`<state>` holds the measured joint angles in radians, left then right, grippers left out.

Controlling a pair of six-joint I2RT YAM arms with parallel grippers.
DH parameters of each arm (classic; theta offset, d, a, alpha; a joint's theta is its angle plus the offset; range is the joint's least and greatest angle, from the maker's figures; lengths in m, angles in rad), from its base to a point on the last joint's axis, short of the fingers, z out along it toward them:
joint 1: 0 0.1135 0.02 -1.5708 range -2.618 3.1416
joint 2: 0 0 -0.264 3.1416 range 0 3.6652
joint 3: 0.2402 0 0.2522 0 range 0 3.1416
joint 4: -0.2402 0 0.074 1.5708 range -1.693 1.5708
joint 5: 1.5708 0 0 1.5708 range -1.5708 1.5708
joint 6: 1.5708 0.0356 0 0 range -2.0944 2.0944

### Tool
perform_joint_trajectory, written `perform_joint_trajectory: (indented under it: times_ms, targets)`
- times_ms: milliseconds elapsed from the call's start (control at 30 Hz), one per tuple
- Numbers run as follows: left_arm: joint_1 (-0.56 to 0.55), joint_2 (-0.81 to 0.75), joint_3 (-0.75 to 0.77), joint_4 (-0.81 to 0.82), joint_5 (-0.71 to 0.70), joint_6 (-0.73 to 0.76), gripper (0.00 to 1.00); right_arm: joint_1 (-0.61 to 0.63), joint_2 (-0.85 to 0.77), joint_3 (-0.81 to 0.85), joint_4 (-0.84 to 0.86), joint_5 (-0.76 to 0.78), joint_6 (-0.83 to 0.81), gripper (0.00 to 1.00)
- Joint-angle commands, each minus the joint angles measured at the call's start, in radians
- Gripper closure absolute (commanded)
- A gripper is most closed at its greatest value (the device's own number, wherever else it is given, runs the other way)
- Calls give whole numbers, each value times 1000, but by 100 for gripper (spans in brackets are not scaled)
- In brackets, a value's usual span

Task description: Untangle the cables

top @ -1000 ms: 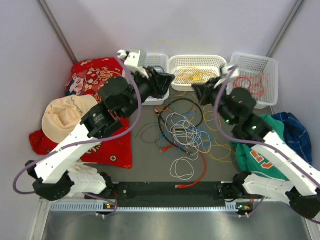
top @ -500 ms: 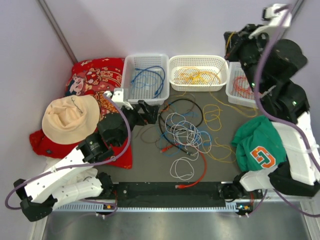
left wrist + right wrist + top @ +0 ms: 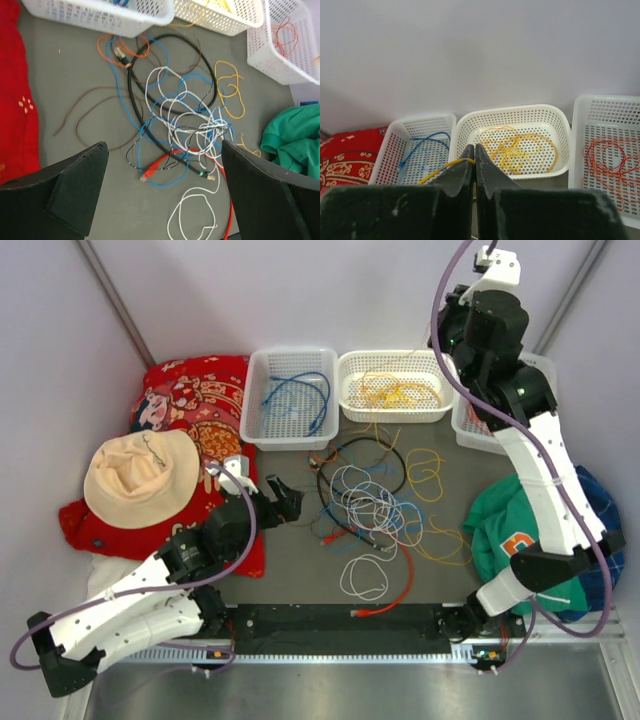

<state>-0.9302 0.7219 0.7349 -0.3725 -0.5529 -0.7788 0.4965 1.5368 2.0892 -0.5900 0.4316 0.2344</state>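
Note:
The cables (image 3: 365, 505) lie in a tangled pile of white, blue, black, red and yellow loops on the grey table; the left wrist view shows them too (image 3: 185, 125). My left gripper (image 3: 282, 502) hovers low just left of the pile, open and empty, its jaws (image 3: 164, 150) spread wide. My right gripper (image 3: 447, 338) is raised high over the back baskets. It is shut on a thin yellow cable (image 3: 442, 167), which runs down to the left from the fingertips (image 3: 474, 148).
Three white baskets stand at the back: left one (image 3: 290, 440) with blue cables, middle (image 3: 395, 415) with yellow, right (image 3: 465, 432) with red-orange, partly behind my right arm. A red cloth (image 3: 190, 400) and hat (image 3: 135, 475) lie left, a green shirt (image 3: 520, 530) right.
My left gripper pulled back from the blue basket toward the pile and opened. My right arm rose a little higher above the baskets, still shut.

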Motion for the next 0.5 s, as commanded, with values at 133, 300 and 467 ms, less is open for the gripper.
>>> perform_joint_trajectory:
  times_ms: [133, 300, 467]
  targets:
    - [-2, -84, -117, -48, 45, -106, 1, -116, 236, 179, 38, -56, 83, 100]
    - [-2, -107, -167, -40, 57, -138, 1, -168, 419, 353, 3, -76, 143, 100]
    - [-1, -105, -226, -11, 74, -140, 1, -242, 548, 388, 45, -139, 282, 100]
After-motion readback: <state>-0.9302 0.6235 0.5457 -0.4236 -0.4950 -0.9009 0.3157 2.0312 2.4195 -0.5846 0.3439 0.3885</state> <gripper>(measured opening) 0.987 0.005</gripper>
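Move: The right hand, closed on a yellow cable, is high up: the middle white basket's middle is about 18 cm ahead, some 2 cm to its right and 48 below. Level with that basket, the blue-cable basket is some 24 cm to its left and the red-cable basket 24 to its right. From the open, empty left hand, the white cable tangle is about 7 cm ahead, 12 to the right and 22 below. Forward at a quick pace and then increasingly down, the right hand carries the pinched yellow cable about 16 cm out and some 10 cm lower towards the middle basket, fingers staying shut and their tips dipping about 10 degrees. Meanwhile the left hand sinks about 7 cm, easing back a couple of centimetres, fingers wide open and tipping slightly down, touching nothing. ##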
